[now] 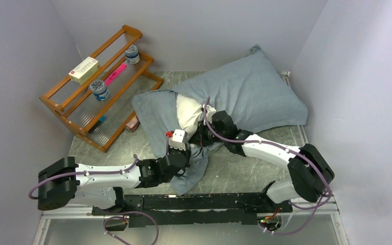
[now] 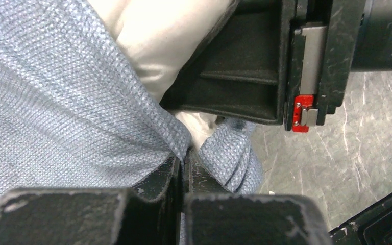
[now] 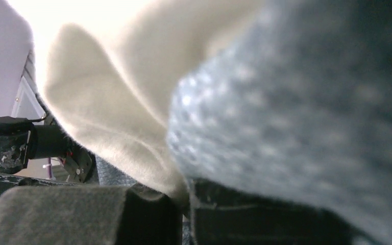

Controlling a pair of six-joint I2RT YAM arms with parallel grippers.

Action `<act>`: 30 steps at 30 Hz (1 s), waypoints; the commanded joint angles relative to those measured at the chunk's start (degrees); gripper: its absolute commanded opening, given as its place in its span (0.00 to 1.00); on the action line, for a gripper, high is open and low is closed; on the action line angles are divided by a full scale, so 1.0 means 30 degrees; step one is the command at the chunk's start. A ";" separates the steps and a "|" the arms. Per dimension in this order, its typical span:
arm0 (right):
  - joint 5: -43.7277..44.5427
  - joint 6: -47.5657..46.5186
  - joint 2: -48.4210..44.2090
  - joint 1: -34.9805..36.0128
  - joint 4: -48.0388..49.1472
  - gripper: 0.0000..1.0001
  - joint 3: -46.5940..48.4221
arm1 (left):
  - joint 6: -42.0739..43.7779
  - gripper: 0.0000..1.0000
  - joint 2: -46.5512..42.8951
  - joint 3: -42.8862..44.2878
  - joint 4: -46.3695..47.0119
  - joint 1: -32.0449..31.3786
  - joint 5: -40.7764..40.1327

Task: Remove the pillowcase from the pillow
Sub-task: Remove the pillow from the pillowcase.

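The slate blue-grey pillowcase (image 1: 245, 92) still covers most of the pillow at the back right. Its open end is bunched toward the table's middle. There the white pillow (image 1: 189, 112) bulges out of the opening. My left gripper (image 1: 177, 149) is shut on a fold of the pillowcase (image 2: 56, 102) beside the bare pillow (image 2: 158, 35); the cloth is pinched at my left gripper (image 2: 186, 161). My right gripper (image 1: 204, 133) is shut on the white pillow (image 3: 117, 102), whose fabric runs down into my right gripper (image 3: 186, 199), with the pillowcase (image 3: 296, 102) draped over one finger.
A wooden two-tier rack (image 1: 102, 87) stands at the back left, holding a box (image 1: 83, 69), two jars (image 1: 100, 90) and a pink item (image 1: 115, 74). Grey walls close in left, back and right. The marbled tabletop (image 1: 245, 168) shows in front of the pillow.
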 commanded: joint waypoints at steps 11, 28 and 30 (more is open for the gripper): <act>0.0237 0.1043 -0.2744 -0.3567 0.6909 0.00 0.3402 | -0.0809 0.05 0.0183 -0.0401 -0.0799 -0.1178 0.2266; -0.0647 0.3137 -0.3630 -0.5561 0.9059 0.00 0.3911 | -0.0841 0.05 0.1466 0.0040 -0.1450 -0.1178 0.1827; -0.0536 0.3260 -0.3719 -0.5741 0.9148 0.00 0.4043 | -0.0796 0.05 0.1500 -0.0010 -0.1499 -0.1178 0.1709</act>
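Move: The bare cream part of the pillow bulges from the pillowcase mouth, its middle about 9 cm ahead and 4 cm left of the right hand and slightly below; from the left hand it lies some 13 cm ahead and 1 cm right. From the right hand, the blue case still full of pillow centres roughly 17 cm ahead and 24 cm right; the loose case flap lies about 7 cm ahead and 18 cm left. The cream pillow fabric, pinched at the case mouth in the right hand's still-shut fingers, is drawn up about 7 cm, with some 4 cm forward and then 4 cm right, away from the left hand. The right fingers tip up roughly 10 degrees. The left hand keeps its pinch on the case edge and stays within about 1 cm, holding against this pull. ##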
